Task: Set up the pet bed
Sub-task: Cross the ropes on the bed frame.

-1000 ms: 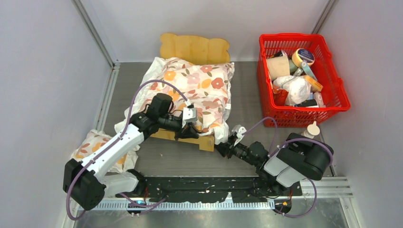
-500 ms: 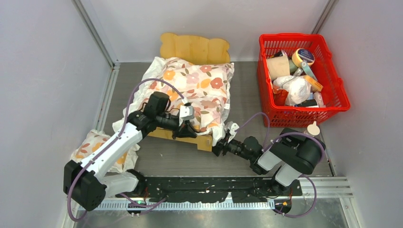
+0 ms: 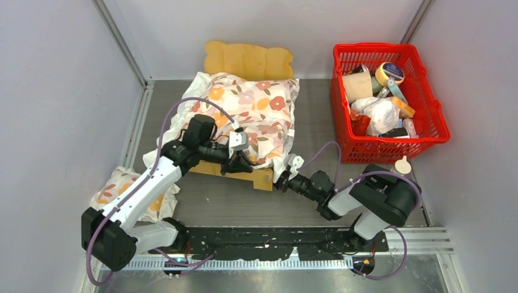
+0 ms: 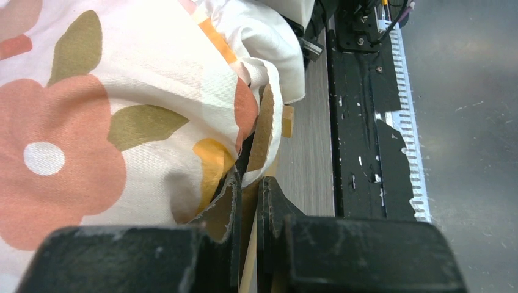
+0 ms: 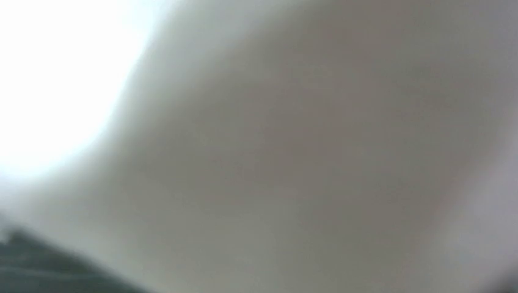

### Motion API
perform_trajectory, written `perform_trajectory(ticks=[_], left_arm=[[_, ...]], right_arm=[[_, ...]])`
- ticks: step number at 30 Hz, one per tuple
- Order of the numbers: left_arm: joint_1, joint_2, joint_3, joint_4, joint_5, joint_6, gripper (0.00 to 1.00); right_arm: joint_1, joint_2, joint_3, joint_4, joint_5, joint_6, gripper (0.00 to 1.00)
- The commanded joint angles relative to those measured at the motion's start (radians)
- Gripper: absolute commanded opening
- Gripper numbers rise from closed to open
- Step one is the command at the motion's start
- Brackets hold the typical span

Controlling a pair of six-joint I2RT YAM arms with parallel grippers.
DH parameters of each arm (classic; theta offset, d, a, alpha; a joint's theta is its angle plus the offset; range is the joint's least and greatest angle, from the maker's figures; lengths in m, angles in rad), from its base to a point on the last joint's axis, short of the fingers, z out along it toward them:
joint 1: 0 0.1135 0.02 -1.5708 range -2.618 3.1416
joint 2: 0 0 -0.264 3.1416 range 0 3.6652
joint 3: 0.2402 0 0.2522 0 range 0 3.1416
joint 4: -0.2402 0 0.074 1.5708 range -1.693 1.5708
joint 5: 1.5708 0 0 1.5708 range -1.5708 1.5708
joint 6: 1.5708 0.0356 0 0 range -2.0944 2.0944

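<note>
The pet bed (image 3: 247, 61) stands at the table's middle back, a light-wood frame with a scalloped headboard. A white floral cushion (image 3: 253, 113) lies over it and hides the sleeping surface. My left gripper (image 3: 235, 166) is shut on the floral cushion's white hem. In the left wrist view the cushion's white hem (image 4: 264, 131) runs between the fingers of my left gripper (image 4: 249, 183), with the bed's wooden rail behind them and the cushion (image 4: 91, 122) bulging beside it. My right gripper (image 3: 281, 181) is pressed into the cushion's near right corner, its fingers hidden by fabric. The right wrist view shows only a pale blur.
A red plastic basket (image 3: 427, 104) full of assorted items stands at the back right. A small floral pillow (image 3: 128, 189) lies at the near left beside the left arm. Grey walls close in the table on three sides.
The right arm has reached left until its gripper met the cushion's corner. The left gripper, the bed and the cushion have shifted slightly back and left.
</note>
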Motion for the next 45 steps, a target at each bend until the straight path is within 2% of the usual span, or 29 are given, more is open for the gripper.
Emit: perform_trajectory(ticks=[1, 3, 12, 20, 26, 31, 34, 37, 42, 44, 45], left_arm=[[0.022, -0.031, 0.060, 0.074, 0.009, -0.064, 0.00], [0.024, -0.034, 0.059, 0.079, 0.005, -0.067, 0.00], [0.043, -0.053, 0.075, 0.088, -0.023, -0.072, 0.00], [0.047, -0.063, 0.045, 0.107, -0.025, -0.079, 0.00], [0.047, -0.054, 0.032, 0.122, -0.052, -0.102, 0.00], [0.047, -0.069, -0.047, 0.226, -0.047, -0.202, 0.00], [0.047, -0.095, -0.106, 0.260, -0.079, -0.247, 0.14], [0.047, -0.118, -0.149, 0.284, -0.102, -0.294, 0.23], [0.047, -0.139, -0.131, 0.185, -0.165, -0.330, 0.34], [0.047, -0.147, -0.117, 0.153, -0.182, -0.341, 0.37], [0.047, -0.151, -0.111, 0.146, -0.195, -0.355, 0.37]], right_arm=[[0.004, -0.025, 0.086, 0.170, -0.005, -0.017, 0.12], [0.004, -0.020, 0.084, 0.170, 0.009, -0.002, 0.06], [0.004, -0.040, -0.066, 0.169, 0.205, 0.070, 0.05], [0.005, 0.026, -0.103, 0.169, 0.196, 0.180, 0.05], [0.004, -0.061, -0.183, 0.163, 0.218, 0.294, 0.05], [0.027, -0.112, -0.242, 0.067, 0.186, 0.391, 0.05], [0.077, -0.123, -0.280, 0.105, 0.194, 0.421, 0.05], [0.097, -0.176, -0.272, -0.022, 0.202, 0.479, 0.05], [0.173, -0.317, -0.234, -0.236, 0.251, 0.504, 0.05], [0.199, -0.405, -0.192, -0.413, 0.291, 0.507, 0.05], [0.219, -0.436, -0.158, -0.573, 0.337, 0.512, 0.05]])
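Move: The left hand still pinches the white rope; the bed frame's near right corner lies about 5 cm to its right, 4 cm back and some 7 cm below. The right hand, part open, has its rope almost between the pads, within about 1 cm ahead and left at its own height. From the right hand, that frame corner sits roughly 5 cm left and 2 cm ahead, about level, and the cushion's white corner flap some 5 cm straight ahead and 3 cm higher. The right fingers finish closing on the rope by the frame corner, then pull away about 5 cm to the right and 4 cm down, and on back towards the base some 7 cm, tipping downward about 25 degrees. The left hand holds its rope nearly still, then dips about 3 cm, opens to roughly a third and lets go, drifting left with a small counter-clockwise turn. ##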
